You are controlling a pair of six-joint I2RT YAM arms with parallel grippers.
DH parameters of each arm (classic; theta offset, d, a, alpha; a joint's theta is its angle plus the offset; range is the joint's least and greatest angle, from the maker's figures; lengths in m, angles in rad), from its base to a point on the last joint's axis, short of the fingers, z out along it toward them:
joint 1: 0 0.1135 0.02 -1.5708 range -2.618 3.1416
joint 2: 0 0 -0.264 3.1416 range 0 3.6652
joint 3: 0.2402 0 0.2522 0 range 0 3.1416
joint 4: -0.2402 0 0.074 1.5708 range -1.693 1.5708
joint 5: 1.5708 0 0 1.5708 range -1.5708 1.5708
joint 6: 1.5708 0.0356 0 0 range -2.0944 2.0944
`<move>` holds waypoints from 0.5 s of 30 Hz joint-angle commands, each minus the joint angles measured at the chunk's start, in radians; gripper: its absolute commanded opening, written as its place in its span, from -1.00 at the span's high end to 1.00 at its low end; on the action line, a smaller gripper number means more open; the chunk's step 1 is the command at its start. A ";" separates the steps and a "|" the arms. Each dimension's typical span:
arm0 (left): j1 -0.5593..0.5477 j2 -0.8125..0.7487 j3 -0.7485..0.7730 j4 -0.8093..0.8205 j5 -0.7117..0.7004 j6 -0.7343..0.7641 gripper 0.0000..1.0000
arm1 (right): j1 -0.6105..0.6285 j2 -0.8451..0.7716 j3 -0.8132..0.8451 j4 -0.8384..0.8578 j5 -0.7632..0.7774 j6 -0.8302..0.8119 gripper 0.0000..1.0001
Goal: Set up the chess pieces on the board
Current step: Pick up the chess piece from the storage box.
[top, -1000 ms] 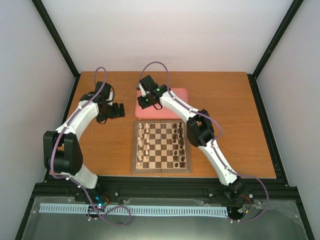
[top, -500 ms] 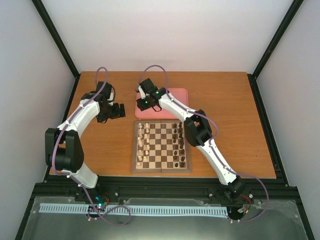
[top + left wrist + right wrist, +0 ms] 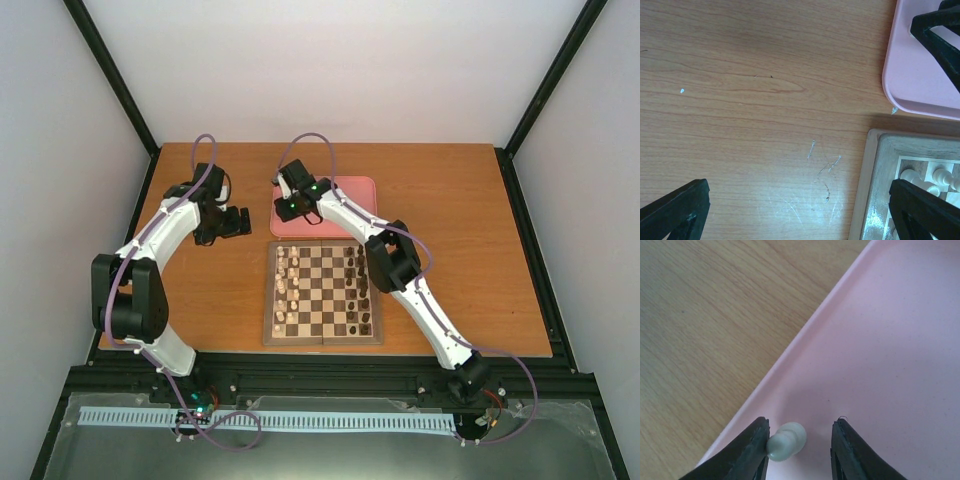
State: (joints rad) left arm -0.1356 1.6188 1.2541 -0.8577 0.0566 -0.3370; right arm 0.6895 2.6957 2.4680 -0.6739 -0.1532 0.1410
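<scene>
The board (image 3: 269, 300) lies mid-table, with cream chess pieces (image 3: 287, 290) in its left columns and dark ones (image 3: 358, 290) on its right. My right gripper (image 3: 288, 208) hangs low over the left edge of the pink tray (image 3: 355, 190). In the right wrist view a cream pawn (image 3: 787, 440) lies on its side on the tray (image 3: 880, 340) between the jaws of my right gripper (image 3: 801, 424). It touches the left finger, with a gap to the right one. My left gripper (image 3: 799, 187) is wide open over bare table, left of the board's corner (image 3: 875, 170).
The pink tray (image 3: 920, 80) sits just behind the board. Bare wooden table (image 3: 450, 250) extends right of the board and left of it (image 3: 200, 290). Black frame posts and white walls close in the table's sides and back.
My right gripper has come down over the tray's edge and its jaws have narrowed around the pawn. The left arm has barely moved.
</scene>
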 commanded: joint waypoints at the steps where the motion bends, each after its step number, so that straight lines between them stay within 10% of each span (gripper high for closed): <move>1: -0.004 0.013 0.038 -0.011 0.010 0.003 -0.99 | -0.011 0.024 0.039 0.023 -0.009 0.012 0.30; 15: -0.004 0.028 0.045 -0.012 0.014 0.004 -0.99 | -0.027 0.022 0.050 0.034 -0.028 0.011 0.89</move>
State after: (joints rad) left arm -0.1360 1.6382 1.2545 -0.8612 0.0574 -0.3370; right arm 0.6769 2.7068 2.4866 -0.6453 -0.1719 0.1562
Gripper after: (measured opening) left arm 0.998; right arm 0.091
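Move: The last white chess piece stands in the storage box almost between the right fingertips, about 1 cm to the left of the hand point and 1 cm below. The box's left wall runs some 3 cm to that hand's left, level with it; the board's far-left white piece stands about 10 cm straight back. From the left hand the piece in the box lies roughly 12 cm ahead, 12 cm right and 9 cm below. Right hand dips slightly, then eases forward and up about 1 cm as its fingers close, pinching the piece. ##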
